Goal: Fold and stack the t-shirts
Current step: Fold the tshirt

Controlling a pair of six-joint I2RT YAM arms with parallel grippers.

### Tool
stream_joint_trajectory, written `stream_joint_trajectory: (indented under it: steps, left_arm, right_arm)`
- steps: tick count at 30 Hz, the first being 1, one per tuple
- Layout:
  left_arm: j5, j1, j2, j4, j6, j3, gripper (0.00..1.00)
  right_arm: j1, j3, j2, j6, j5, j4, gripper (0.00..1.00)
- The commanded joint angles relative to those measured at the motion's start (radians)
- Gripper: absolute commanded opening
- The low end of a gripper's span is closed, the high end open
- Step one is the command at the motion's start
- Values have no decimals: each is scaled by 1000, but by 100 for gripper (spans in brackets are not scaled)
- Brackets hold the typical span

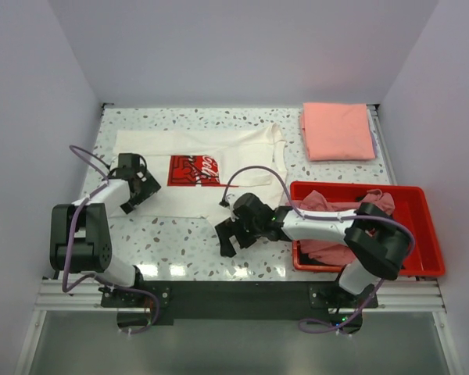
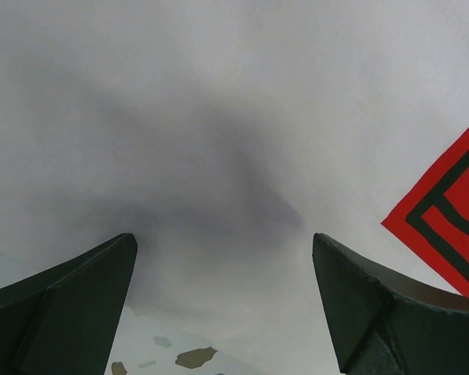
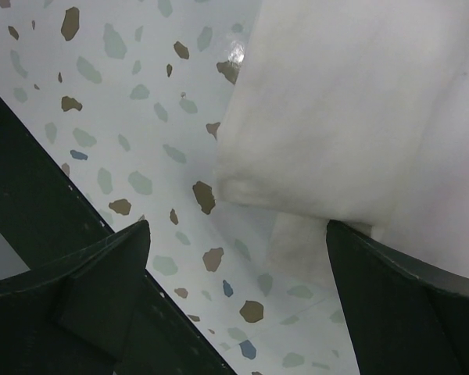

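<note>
A white t-shirt (image 1: 219, 148) with a square red print (image 1: 194, 170) lies partly folded on the terrazzo table (image 1: 180, 242). My left gripper (image 1: 143, 191) hovers open over its near-left part. In the left wrist view, open jaws (image 2: 223, 238) frame the white cloth (image 2: 219, 117), with the red print (image 2: 453, 211) at the right. My right gripper (image 1: 228, 234) is open just off the shirt's near edge. The right wrist view has the open right gripper (image 3: 238, 226) over bare table beside a fold of the white t-shirt (image 3: 359, 101). A folded salmon-pink t-shirt (image 1: 338, 131) lies at the back right.
A red plastic bin (image 1: 391, 271) stands at the near right with crumpled dusty-pink t-shirts (image 1: 328, 207) in it, and the right arm reaches over it. White walls close in the table on three sides. A black rail runs along the near edge (image 1: 234, 293).
</note>
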Motion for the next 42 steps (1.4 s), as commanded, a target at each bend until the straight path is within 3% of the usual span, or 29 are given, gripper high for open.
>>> stream_joint_trajectory:
  steps: [1, 12, 18, 27, 32, 38, 42]
  left_arm:
    - [-10, 16, 4, 44, 5, -27, 100]
    - [-20, 33, -17, 27, 8, -49, 100]
    - [-22, 33, -81, 5, -3, -61, 100]
    - [-65, 33, -184, -74, -49, -55, 100]
    - [-120, 37, -233, -139, -107, -35, 100]
    - [-99, 166, -241, -142, -124, -64, 100]
    - [-99, 238, -214, -108, -122, -85, 100]
  right_arm:
    - [5, -83, -34, 37, 12, -44, 99]
    - [4, -190, -172, 74, 60, -178, 99]
    - [4, -224, -235, 80, -20, -187, 99]
    - [4, -157, -299, -1, 17, -325, 99]
    - [4, -84, -304, -90, -93, -268, 99]
    - [4, 32, -275, -149, -59, -267, 99]
    - [1, 66, -258, -156, 50, -270, 99]
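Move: The crumpled near sleeve's end, with a folded-over edge, lies right beside the right hand, about 3 cm ahead and 4 cm to its right, just below the pads; the red bin's left wall is some 21 cm right and 3 cm ahead. The shirt's near-left corner is about 9 cm left and 6 cm back of the left hand. From that hand the print's middle lies roughly 17 cm right and 8 cm ahead, and the sleeve end 33 cm right and 11 cm back. The sleeve is dragged flat by the right hand's open fingers, which slide low over the table about 8 cm right and 5 cm back, then lift some 6 cm, easing left and forward again. The left, open too, first almost stays on the shirt, then draws back, rises about 3 cm and swings left towards the near-left corner, turning counter-clockwise. ##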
